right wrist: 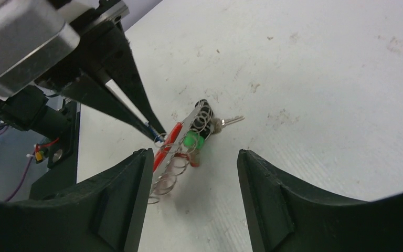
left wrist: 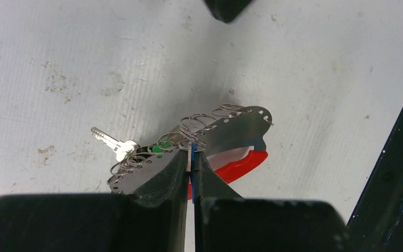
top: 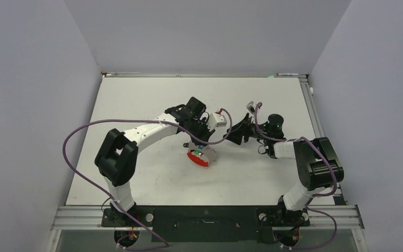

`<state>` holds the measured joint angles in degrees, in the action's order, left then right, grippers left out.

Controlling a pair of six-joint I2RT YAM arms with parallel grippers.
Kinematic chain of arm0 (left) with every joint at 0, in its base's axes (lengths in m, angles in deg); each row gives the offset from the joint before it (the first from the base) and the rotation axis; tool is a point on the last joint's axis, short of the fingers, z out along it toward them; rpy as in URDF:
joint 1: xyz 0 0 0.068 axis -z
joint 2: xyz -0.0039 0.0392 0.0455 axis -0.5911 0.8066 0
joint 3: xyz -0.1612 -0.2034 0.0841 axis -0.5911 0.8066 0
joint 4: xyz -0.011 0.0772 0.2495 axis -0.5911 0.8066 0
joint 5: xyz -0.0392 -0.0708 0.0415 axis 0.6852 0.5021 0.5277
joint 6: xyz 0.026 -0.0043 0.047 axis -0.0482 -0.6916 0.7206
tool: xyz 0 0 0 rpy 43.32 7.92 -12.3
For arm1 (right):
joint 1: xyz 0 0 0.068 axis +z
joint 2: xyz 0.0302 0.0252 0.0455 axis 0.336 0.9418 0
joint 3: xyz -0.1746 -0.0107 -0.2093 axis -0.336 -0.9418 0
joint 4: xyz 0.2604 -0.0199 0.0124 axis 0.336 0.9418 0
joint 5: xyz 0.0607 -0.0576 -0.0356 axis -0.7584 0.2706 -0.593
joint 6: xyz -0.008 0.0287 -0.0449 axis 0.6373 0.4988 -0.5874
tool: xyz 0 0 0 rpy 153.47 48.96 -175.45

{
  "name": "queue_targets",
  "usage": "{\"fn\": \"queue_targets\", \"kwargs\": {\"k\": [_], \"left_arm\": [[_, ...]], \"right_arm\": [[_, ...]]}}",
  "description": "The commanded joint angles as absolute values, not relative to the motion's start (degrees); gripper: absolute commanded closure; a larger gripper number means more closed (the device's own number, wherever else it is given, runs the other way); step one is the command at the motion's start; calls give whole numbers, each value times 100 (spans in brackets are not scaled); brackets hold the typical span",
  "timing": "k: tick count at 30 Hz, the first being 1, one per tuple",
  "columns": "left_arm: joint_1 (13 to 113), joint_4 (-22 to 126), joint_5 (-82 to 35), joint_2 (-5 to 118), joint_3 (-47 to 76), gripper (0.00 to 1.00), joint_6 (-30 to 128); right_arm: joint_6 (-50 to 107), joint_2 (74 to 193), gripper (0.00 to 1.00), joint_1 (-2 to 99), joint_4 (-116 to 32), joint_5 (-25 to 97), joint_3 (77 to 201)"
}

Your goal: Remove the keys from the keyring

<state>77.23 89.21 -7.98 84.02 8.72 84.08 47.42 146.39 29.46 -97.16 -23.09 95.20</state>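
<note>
The keyring [left wrist: 231, 131] is a curved grey metal plate with a row of holes, small wire rings and a bright red arc [left wrist: 241, 164]. It is held on edge just over the table [top: 136, 100]. My left gripper [left wrist: 191, 150] is shut on its rim, with a thin blue sliver pinched alongside. A silvery key [left wrist: 113, 143] hangs off the plate's left end, and a green key head [left wrist: 157, 148] shows beside it. My right gripper [right wrist: 194, 152] is open, apart from the keyring [right wrist: 170, 140], with the green key head [right wrist: 191, 140] just beyond its fingertips. From above, the keyring [top: 199, 157] hangs from my left gripper.
Purple cables [top: 84, 131] loop off both arms. The table's back edge rail [top: 199, 75] and right rail [top: 315, 115] bound the white surface. The left arm's fingers [right wrist: 136, 105] reach in at the upper left of the right wrist view.
</note>
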Motion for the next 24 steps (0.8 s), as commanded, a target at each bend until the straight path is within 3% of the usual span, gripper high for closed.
{"fn": "queue_targets", "kwargs": {"k": [1,5,11,24], "left_arm": [[7467,8846,-624,8724,334,100,7915],[7147,8954,-433,9018,56,100,7636],[6867,9008,-266,9179,-30,100,7477],[6553,9029,-159,9133,282,100,7316]], "right_arm": [[4420,14400,42,2969,-8684,-2402,9850],[3377,14428,44,3202,-7654,-2223,10172],[2133,14694,48,4029,-7326,-1268,10569],[1528,15496,64,5158,-9105,604,10409]]}}
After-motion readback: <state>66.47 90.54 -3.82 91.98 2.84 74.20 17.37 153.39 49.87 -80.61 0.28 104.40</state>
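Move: The keyring, a metal plate with a red handle, hangs from the blue key shut in the left fingers, its middle some 3 cm below that hand, 2 cm back and 1 cm right. From the open right hand it lies about 10 cm left, 5 cm back and 7 cm below. The blue key is 11 cm left of the right hand, 3 cm back and 4 cm lower. The black fob sits about 6 cm left of the left hand, level fore and aft, 3 cm below. The keyring is carried about 5 cm forward, and a little left and down, by the left hand, which keeps its pinch on the blue key and turns some 15 degrees counter-clockwise. The right hand first dips, then sweeps left about 9 cm and down 6 to the near part of the plate, tipping its fingers down and rolling while they close partway; contact can't be made out. ##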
